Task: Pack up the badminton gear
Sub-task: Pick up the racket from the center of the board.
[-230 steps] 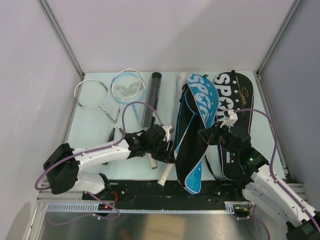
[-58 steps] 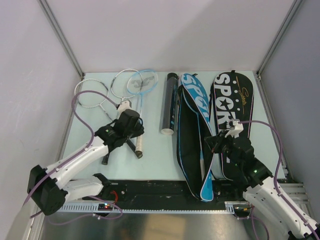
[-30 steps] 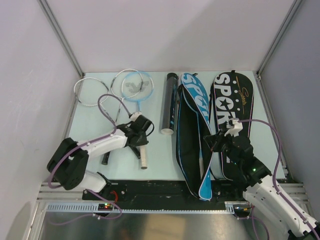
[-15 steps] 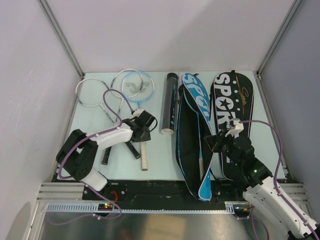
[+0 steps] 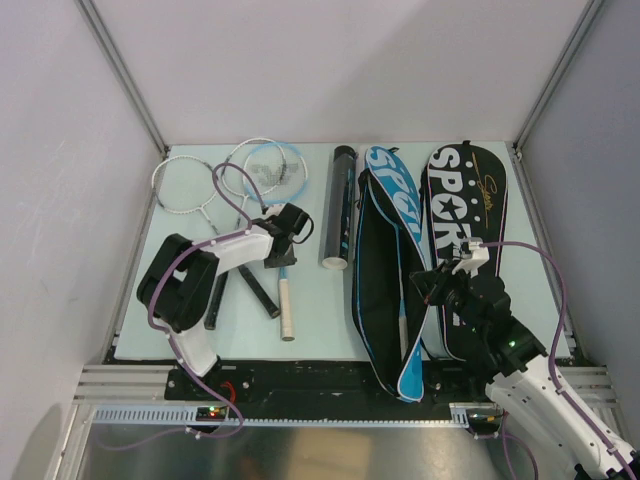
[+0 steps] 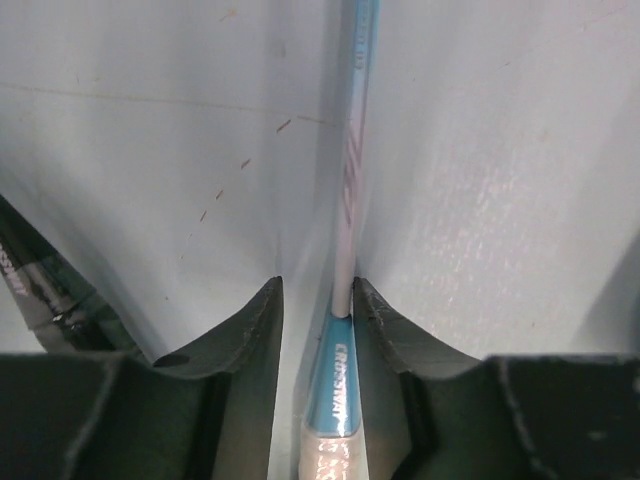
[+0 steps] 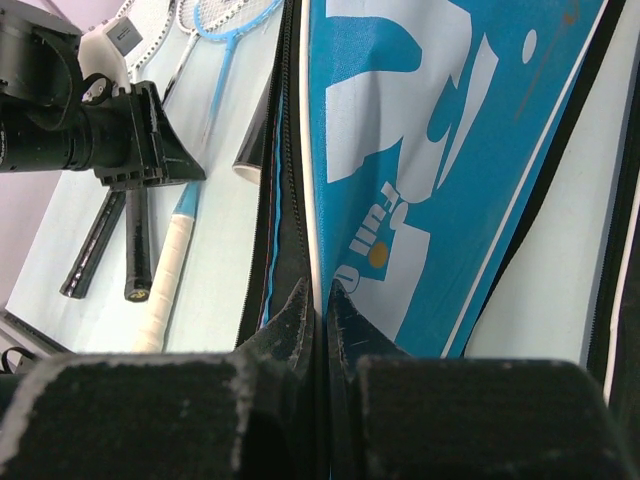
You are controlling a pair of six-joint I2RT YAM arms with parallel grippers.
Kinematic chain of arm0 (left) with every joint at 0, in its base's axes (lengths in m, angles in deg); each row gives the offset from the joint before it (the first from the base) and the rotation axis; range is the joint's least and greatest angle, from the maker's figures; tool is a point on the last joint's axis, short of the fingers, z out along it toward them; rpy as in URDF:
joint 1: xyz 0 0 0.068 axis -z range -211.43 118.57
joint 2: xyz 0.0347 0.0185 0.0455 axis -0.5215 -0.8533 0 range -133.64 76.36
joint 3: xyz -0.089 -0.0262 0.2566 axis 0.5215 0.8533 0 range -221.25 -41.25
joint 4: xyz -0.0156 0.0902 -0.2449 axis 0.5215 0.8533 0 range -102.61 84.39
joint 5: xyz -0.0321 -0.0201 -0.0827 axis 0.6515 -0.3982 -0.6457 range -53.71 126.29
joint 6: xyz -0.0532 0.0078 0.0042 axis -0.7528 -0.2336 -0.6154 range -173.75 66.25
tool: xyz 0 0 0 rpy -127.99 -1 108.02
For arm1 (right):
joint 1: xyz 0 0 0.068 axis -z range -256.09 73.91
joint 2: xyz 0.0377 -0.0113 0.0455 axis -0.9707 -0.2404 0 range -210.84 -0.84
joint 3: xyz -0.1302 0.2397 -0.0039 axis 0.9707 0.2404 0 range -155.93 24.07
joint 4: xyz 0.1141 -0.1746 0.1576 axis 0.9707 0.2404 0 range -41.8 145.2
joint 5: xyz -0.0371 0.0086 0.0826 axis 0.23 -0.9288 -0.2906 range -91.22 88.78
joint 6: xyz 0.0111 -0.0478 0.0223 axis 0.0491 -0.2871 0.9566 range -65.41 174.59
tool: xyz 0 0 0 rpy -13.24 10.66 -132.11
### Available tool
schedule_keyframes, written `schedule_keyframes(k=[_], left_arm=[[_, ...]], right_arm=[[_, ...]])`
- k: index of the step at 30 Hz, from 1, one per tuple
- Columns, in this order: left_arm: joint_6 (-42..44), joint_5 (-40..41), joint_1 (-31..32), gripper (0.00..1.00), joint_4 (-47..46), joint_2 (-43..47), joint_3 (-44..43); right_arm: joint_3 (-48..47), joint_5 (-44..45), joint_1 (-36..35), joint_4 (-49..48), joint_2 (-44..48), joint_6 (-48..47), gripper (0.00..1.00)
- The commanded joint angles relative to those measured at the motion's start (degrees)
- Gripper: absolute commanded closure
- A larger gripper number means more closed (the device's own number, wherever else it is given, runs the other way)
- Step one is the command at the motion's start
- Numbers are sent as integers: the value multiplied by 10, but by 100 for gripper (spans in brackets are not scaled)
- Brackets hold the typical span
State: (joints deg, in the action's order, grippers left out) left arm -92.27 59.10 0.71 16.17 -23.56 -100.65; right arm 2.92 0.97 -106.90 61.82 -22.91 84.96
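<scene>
The pale-blue racket [image 5: 276, 163] lies on the table, its white handle [image 5: 287, 312] toward the near edge. My left gripper [image 5: 281, 258] is low over it. In the left wrist view the jaws [image 6: 317, 295] stand open astride the blue cone [image 6: 335, 385] where shaft meets handle, with a gap on the left side. Two white rackets [image 5: 180, 186] lie further left, black handles [image 5: 262, 293] crossed. A long black tube [image 5: 340, 205] lies beside the blue bag [image 5: 392, 200]. My right gripper [image 5: 420, 283] is shut on that bag's flap edge [image 7: 318, 250].
A black racket bag [image 5: 468, 215] lies right of the blue one. Grey walls and metal posts close in the table at the back and both sides. The left arm's purple cable [image 5: 225, 175] loops over the racket heads.
My left gripper has slid away from me along the blue racket, from the handle to the cone at the shaft. Its arm has folded back. The right arm has not moved.
</scene>
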Motion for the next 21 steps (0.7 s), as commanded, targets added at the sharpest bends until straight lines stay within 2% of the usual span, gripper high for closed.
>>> schedule_keyframes(k=[1, 10, 21], left_arm=[[24, 13, -8, 67, -2, -23, -32], [22, -36, -8, 98, -14, -40, -25], [-3, -67, -9, 100, -14, 107, -9]], right_arm=[[-28, 6, 4, -53, 5, -7, 100], [-33, 1, 9, -65, -5, -14, 100], [-37, -8, 14, -70, -19, -10, 100]])
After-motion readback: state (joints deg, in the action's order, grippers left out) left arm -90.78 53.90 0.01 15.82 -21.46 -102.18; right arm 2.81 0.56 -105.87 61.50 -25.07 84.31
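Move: The blue-and-white racket's shaft, just above its blue cone, already lies between the left hand's open fingers, about 1 cm to the right, at fingertip height. The nearer black handle is about 7 cm left of the hand and 8 cm back; the black tube's middle is some 17 cm right and 16 cm ahead. From the right hand, that shaft spot is roughly 37 cm left, 10 cm ahead and 16 cm below. The racket's shaft is pinched just above the blue cone as the left fingers, about two-fifths open, shut on it while the hand eases a good centimetre forward and as much left. With the fingers shut, the hand then rises about 2 cm, drawing slightly back and left as it lifts the shaft off the board. ##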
